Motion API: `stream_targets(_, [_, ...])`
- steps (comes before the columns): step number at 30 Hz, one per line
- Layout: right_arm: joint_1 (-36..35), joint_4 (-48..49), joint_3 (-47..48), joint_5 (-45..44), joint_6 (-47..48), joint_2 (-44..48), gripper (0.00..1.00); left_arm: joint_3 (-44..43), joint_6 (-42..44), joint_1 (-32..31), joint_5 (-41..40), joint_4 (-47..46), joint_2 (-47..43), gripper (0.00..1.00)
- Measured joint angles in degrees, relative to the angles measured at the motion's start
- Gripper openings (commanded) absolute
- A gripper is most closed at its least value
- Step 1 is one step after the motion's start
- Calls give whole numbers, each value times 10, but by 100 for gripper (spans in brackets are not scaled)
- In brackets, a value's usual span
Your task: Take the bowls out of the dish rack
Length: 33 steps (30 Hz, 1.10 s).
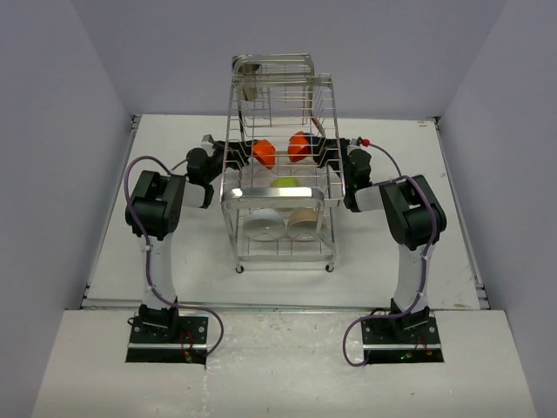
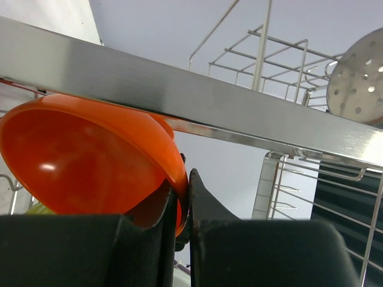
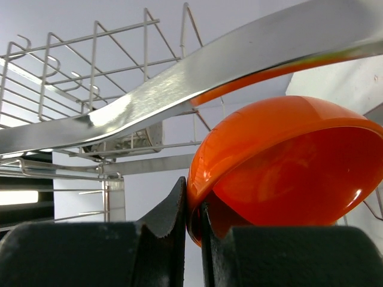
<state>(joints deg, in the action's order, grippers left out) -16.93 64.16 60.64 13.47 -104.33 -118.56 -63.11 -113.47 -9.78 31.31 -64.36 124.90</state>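
Observation:
The chrome wire dish rack (image 1: pixel 277 198) stands mid-table between my arms. Inside its middle tier, my left gripper (image 1: pixel 246 151) is shut on the rim of an orange bowl (image 1: pixel 264 153), seen close in the left wrist view as the orange bowl (image 2: pixel 84 161) under a rack rail (image 2: pixel 197 98), pinched at the left gripper (image 2: pixel 187 197). My right gripper (image 1: pixel 318 150) is shut on the rim of the other orange bowl (image 1: pixel 298 146); the right wrist view shows this bowl (image 3: pixel 281 161) pinched at the right gripper (image 3: pixel 194 206). A lime-green bowl (image 1: pixel 285 184), a white bowl (image 1: pixel 264 226) and a beige bowl (image 1: pixel 304 223) sit lower.
A perforated metal cup (image 1: pixel 250 83) hangs at the rack's top, also seen as the cup (image 2: pixel 362 78) in the left wrist view. Rack wires and flat rails (image 3: pixel 179 89) run close above both held bowls. Grey walls enclose the white table (image 1: pixel 113 252) on three sides.

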Motion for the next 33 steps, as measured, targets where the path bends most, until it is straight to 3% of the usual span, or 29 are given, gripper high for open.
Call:
stream_targets(16, [9,21,-29,28,4,-3,0,10,-9,0,-5,-75,7,0])
stream_targets(24, [23,21,-86,44,14,44,0,88,-8,0,3,-67,-52,0])
stream_targets(33, [72,9,-120,102,33,123,0,105,26,16,42,-31,-116,0])
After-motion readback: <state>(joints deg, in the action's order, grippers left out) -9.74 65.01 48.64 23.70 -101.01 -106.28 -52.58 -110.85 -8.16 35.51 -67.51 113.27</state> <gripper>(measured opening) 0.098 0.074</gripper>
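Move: Both grippers still pinch an orange bowl by its outer rim inside the rack. For the left one, the rack's left side opening is about 7 cm left and 4 cm back, the green bowl some 8 cm right, 4 cm back and 8 cm lower, and the other orange bowl about 11 cm right, level ahead. For the right one, the right side opening is about 7 cm right and 4 cm back; the green bowl is 7 cm left, 6 cm back, 11 cm lower. Keep both grippers shut on their orange bowls and draw them apart. Lift the left about 1.5 cm, then bring it back some 5 cm towards you and up again, easing slightly left at the end. Let the right dip a couple of centimetres first, then swing it back and to the right by about 5 cm each, rising towards its side of the rack. ##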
